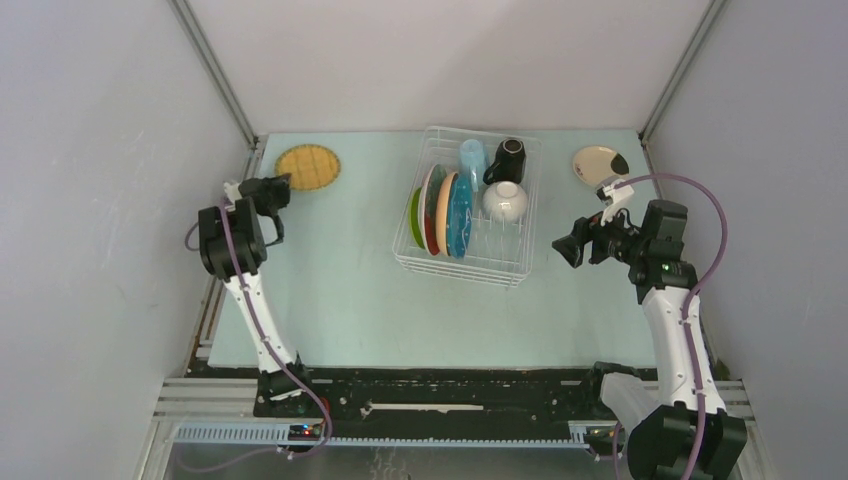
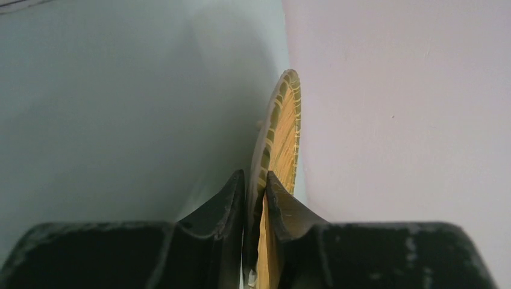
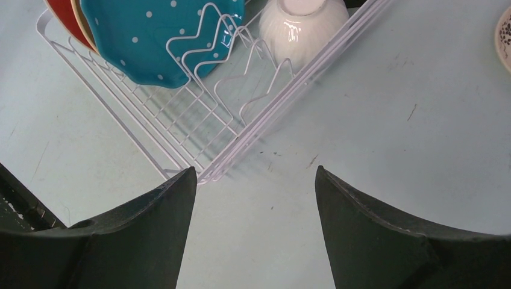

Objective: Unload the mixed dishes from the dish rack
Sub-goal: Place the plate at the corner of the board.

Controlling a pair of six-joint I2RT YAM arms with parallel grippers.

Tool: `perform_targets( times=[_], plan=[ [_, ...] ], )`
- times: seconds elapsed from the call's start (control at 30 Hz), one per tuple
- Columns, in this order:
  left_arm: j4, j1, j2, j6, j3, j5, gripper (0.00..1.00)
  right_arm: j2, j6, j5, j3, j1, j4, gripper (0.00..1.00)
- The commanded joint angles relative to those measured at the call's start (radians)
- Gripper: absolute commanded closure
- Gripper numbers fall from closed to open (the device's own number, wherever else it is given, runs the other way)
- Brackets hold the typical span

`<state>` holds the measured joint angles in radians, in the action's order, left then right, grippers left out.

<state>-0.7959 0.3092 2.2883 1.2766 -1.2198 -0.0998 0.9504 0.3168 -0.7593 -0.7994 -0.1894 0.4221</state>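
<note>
The white wire dish rack (image 1: 460, 268) stands at mid-table, holding upright plates, among them a lime green one (image 1: 415, 218) and a blue dotted one (image 1: 460, 212), plus a white bowl (image 1: 505, 200), a black mug (image 1: 508, 158) and a light-blue cup (image 1: 471, 155). A yellow woven-pattern plate (image 1: 308, 166) lies flat at the back left. My left gripper (image 1: 283, 185) straddles its near rim (image 2: 280, 138); the jaws (image 2: 254, 174) stand narrowly parted around it. My right gripper (image 1: 562, 250) hovers open and empty (image 3: 256, 171) by the rack's right corner (image 3: 205, 171).
A cream plate (image 1: 600, 163) lies at the back right, its edge showing in the right wrist view (image 3: 505, 30). The blue dotted plate (image 3: 150, 36), a red plate (image 3: 60, 15) and the white bowl (image 3: 304, 24) sit among the rack's tines. Grey walls enclose the table.
</note>
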Motion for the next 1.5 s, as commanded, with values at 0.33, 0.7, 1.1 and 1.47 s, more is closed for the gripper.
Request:
perform_targets(
  times=[0.33,0.7,1.1,1.47],
  plan=[
    [-0.233,0.059,0.135,0.099,-0.086,-0.145,0.6,0.033,0.031,0.033,-0.006,-0.006,-0.017,0.19],
    [-0.186,0.074,0.153,0.106,-0.113,-0.19,0.39,0.057,0.041,0.049,-0.006,0.006,-0.017,0.19],
    [-0.106,0.075,0.15,0.087,-0.141,-0.214,0.35,0.054,0.042,0.041,-0.006,0.006,-0.017,0.19],
    [-0.208,0.071,0.097,0.047,-0.034,-0.157,0.01,0.053,0.044,0.047,-0.006,0.034,-0.018,0.19]
  ],
)
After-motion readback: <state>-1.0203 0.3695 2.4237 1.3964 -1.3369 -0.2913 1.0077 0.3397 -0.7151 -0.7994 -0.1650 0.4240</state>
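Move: The left hand still has the woven plate by its near-left rim; the plate's middle is about 5 cm ahead and 7 cm to the right, roughly 1 cm below. From this hand the board's far-left corner lies some 18 cm ahead, 9 cm left and 3 cm lower, and the dish rack 55 cm right, 12 cm back, about 2 cm higher. The woven plate is roughly 75 cm left of the idle right hand, 34 cm ahead and 15 cm below it. Forward by about 2 cm, and a touch left, the left hand eases in at the rim of the woven plate near the board's far-left corner, first dipping about 1 cm, then rising some 3.5 cm from there. The wrist tips up a good 10 degrees while the barely parted fingers spread nearly wide, giving up their grip and ending still astride the rim. ##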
